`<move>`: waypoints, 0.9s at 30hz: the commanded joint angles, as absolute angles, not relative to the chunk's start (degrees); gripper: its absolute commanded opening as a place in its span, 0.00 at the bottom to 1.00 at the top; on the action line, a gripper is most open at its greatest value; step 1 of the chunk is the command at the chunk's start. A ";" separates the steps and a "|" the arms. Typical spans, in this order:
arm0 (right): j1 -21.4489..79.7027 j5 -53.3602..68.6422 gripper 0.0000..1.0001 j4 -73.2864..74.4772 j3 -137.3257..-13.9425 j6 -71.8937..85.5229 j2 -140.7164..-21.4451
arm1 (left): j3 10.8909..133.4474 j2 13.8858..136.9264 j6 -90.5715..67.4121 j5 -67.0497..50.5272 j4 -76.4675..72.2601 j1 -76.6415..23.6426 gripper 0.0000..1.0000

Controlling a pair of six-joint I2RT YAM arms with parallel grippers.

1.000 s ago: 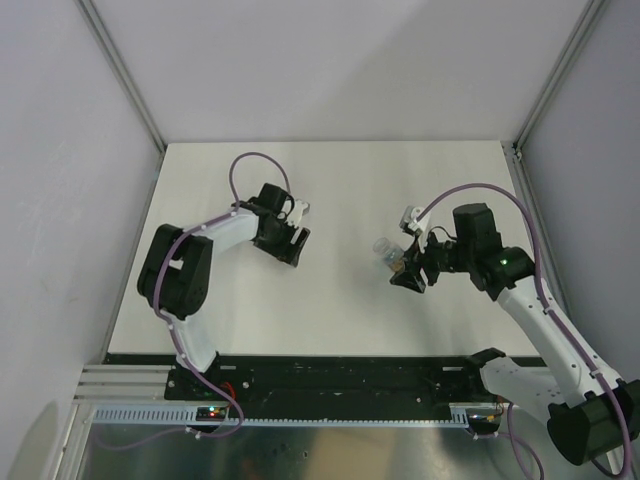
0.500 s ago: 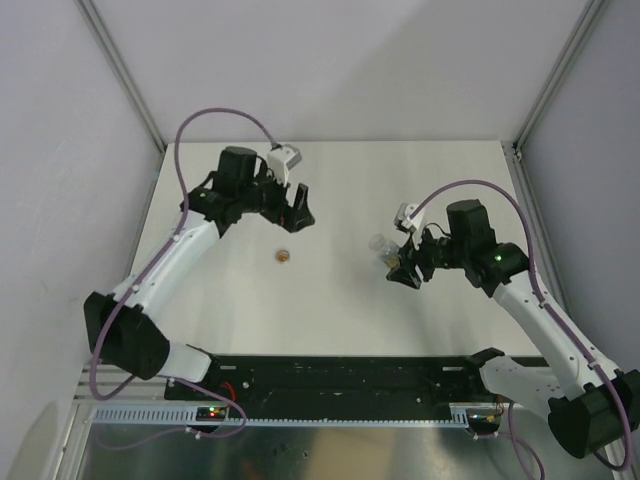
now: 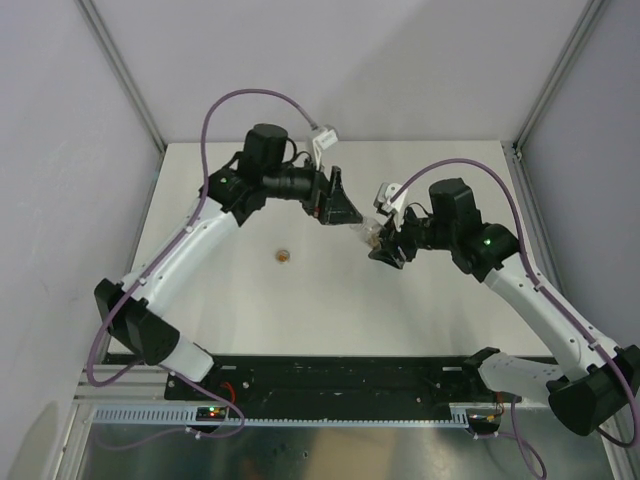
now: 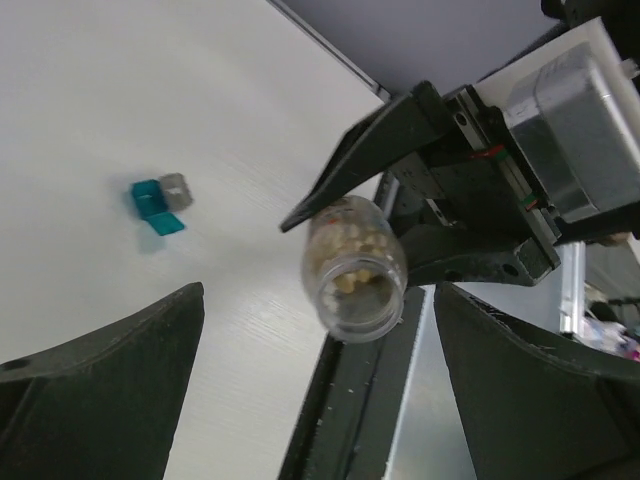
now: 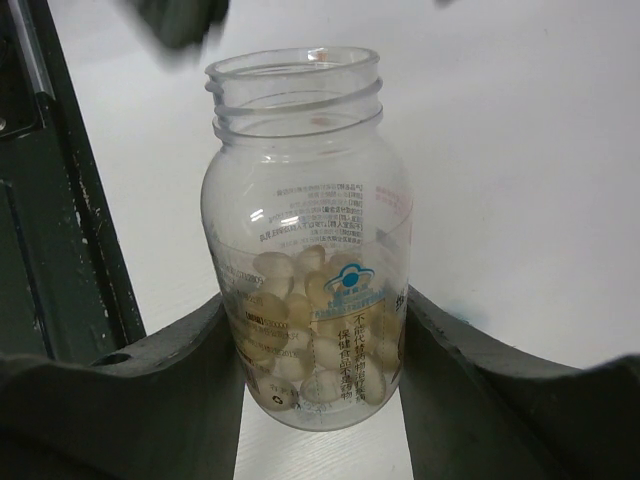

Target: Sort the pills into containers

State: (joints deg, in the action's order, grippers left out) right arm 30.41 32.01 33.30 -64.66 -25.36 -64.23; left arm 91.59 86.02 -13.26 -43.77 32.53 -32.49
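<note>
My right gripper [image 5: 320, 372] is shut on a clear, capless pill bottle [image 5: 305, 230], low on its body, with pale yellow pills [image 5: 300, 345] inside. From above, the bottle [image 3: 371, 236] hangs over the table's middle in the right gripper [image 3: 385, 247], mouth toward the left gripper [image 3: 341, 208]. That left gripper [image 4: 320, 400] is open and empty, its fingers wide on either side of the bottle's mouth [image 4: 356, 290] and apart from it. The amber vial [image 3: 283, 256] lies alone on the table. The teal box with a grey flap [image 4: 158, 196] rests on the table farther off.
White table [image 3: 440, 310] with walls on three sides and metal posts at the back corners. A black base rail [image 3: 350, 375] runs along the near edge. Purple cables loop above both arms.
The left arm swung from the table's left side up and right to the bottle, opening wide and leaving the amber vial on the table. The right arm shifted slightly left with the bottle.
</note>
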 commanded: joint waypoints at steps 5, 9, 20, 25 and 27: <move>31.94 29.16 0.01 31.17 -68.71 -24.91 -65.27 | 94.56 89.10 -17.69 -47.08 32.75 -37.53 1.00; 32.07 28.49 0.01 31.19 -68.73 -24.86 -65.13 | 94.05 89.59 -17.67 -47.31 32.75 -38.61 0.98; 32.49 28.68 0.01 31.46 -68.74 -24.41 -63.96 | 93.63 90.84 -16.87 -47.53 32.71 -39.78 0.64; 32.47 29.09 0.02 30.99 -68.73 -23.93 -63.10 | 93.37 90.93 -16.29 -47.85 32.73 -39.76 0.49; 32.46 29.38 0.05 30.88 -68.91 -23.54 -62.84 | 93.24 90.98 -15.96 -48.44 32.70 -39.76 0.35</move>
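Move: The open pill jar, held low down by the right hand and tilted with its mouth up towards the left, has its middle about 6 cm to the left hand's right, 4 cm back and 6 cm below it. On the table, some 32 cm below the left hand, the small round lid lies about 7 cm ahead and 16 cm left; the pill box is roughly 9 cm ahead and 10 cm right. From the right hand, the jar's middle is about 1 cm ahead, 2 cm left and 2 cm above. Rightward, back and a little down, the left hand slides about 6 cm onto the mouth end of the jar, its wide-open fingers passing either side of the neck and shoulder while the wrist turns some 10 degrees. It then almost stops and closes the fingers to about half open around the jar; a firm grip can't be made out. The right hand stays in place, keeping its pinch on the lower part. ##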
